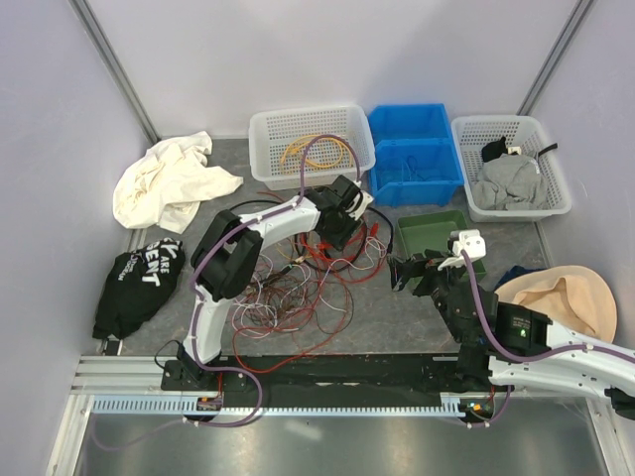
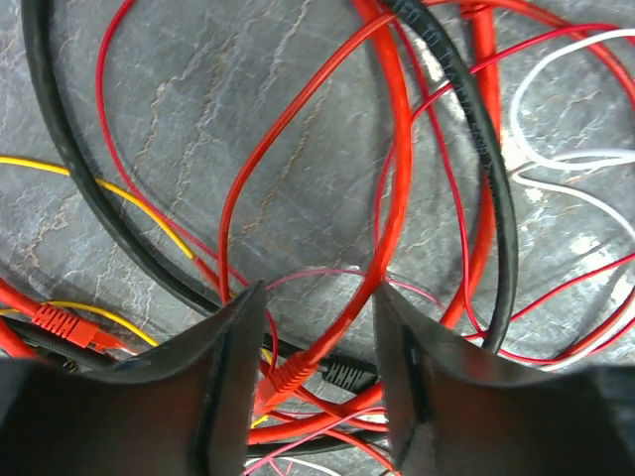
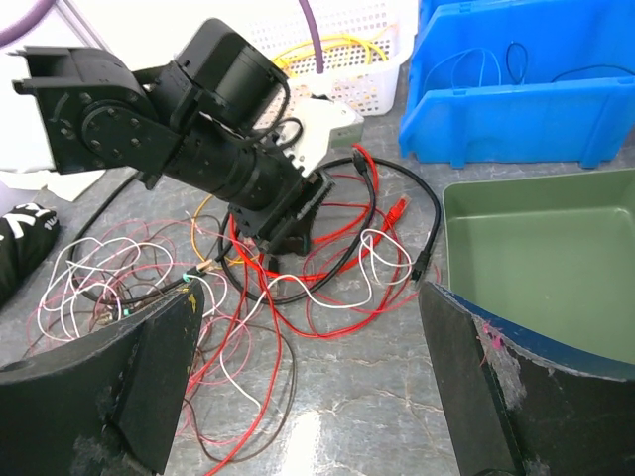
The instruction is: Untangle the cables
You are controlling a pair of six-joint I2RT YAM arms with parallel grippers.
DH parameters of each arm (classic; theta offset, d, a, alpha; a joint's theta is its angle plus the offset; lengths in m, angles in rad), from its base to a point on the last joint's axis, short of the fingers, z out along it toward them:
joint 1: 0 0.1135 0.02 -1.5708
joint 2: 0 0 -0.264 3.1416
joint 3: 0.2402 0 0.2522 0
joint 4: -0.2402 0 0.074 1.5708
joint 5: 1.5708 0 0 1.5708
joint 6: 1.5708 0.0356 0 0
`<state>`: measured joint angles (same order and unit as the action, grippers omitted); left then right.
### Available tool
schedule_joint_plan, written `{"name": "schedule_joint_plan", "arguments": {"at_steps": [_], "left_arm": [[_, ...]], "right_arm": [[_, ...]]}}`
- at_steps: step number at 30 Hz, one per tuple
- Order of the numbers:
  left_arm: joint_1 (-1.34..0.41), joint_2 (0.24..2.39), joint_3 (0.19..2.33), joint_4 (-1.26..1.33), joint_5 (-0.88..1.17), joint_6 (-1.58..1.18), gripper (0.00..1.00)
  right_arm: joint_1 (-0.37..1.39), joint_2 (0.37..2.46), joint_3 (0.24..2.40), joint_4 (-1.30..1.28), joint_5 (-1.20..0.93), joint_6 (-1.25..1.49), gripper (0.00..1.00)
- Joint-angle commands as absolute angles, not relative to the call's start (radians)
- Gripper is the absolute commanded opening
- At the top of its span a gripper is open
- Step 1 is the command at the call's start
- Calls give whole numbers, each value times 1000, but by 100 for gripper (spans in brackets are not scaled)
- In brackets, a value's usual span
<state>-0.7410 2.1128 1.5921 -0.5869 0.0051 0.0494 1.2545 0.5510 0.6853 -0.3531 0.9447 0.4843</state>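
Note:
The cables (image 1: 298,288) lie in a loose tangle of red, pink, white, black and brown on the grey table. My left gripper (image 1: 335,223) is down on the tangle's far side. In the left wrist view it (image 2: 319,293) is open. A thick red cable (image 2: 397,198) runs between its jaws and ends in a red plug (image 2: 283,375) beside a black plug (image 2: 342,375), neither touching the fingers. A black cable (image 2: 60,129) curves past on the left. My right gripper (image 3: 310,297) stands wide open above bare table right of the tangle, with nothing between its fingers.
At the back stand a white basket (image 1: 268,134) with yellow cables, two blue bins (image 1: 412,149) and a white basket (image 1: 466,139) holding grey cloth. A green tray (image 1: 437,233) sits by the right gripper. A white cloth (image 1: 169,178), black shirt (image 1: 139,278) and beige hat (image 1: 566,297) lie around.

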Motion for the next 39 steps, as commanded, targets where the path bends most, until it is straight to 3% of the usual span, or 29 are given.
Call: {"name": "schedule_joint_plan", "arguments": {"at_steps": [1,4,5,8,13,19,31,34,36,39], "left_arm": [[-738,2066,1591,-554,26,51,47],[-739,2002,1585,-560,31,52,36],[-739,1958,1585,-563,28,48,27],[-742,1876,1580,-574,6,31,13],[-742,1626,1549,-589,-34,-23,2],[-742,1323,1491,-572,-3,-77,2],[-735,898,1237,-313,353,-255,2],[-730,916,1195,-430,232,-209,2],[-715,1045,1224,-608,164,-209,2],[-713,1130,1206,-652,275,-221,2]], "right_arm": [[1256,540,670,-350,968,500,96],[1256,546,673,-350,968,503,97],[1255,551,673,-348,969,503,97],[1255,551,675,-350,969,509,97],[1256,531,681,-350,954,517,97],[1255,500,672,-227,891,465,96],[1255,638,736,-61,756,422,98],[1256,660,745,-40,755,416,98],[1256,669,750,-25,750,411,98],[1255,686,756,-23,753,411,98]]}}
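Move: Almost between the left fingers, no more than a centimetre below them, lies the red cable just behind its plug. The black cable loop centres about 4 cm to the right of that plug, the white cable tangle some 16 cm left and 15 cm back, and the white basket about 24 cm ahead and 6 cm left. From the right hand, the red cable lies roughly 16 cm ahead, 17 cm left and 25 cm below. Closing on the red cable just behind its plug, the left fingers pinch it and the arm whips it up about 37 cm, then swings back some 15 cm and a little left, tipping the fingers about 50 degrees to point right; it sinks about 5 cm at the end. The open, empty right hand later swings about 6 cm left and slightly up, turning a little counter-clockwise. ##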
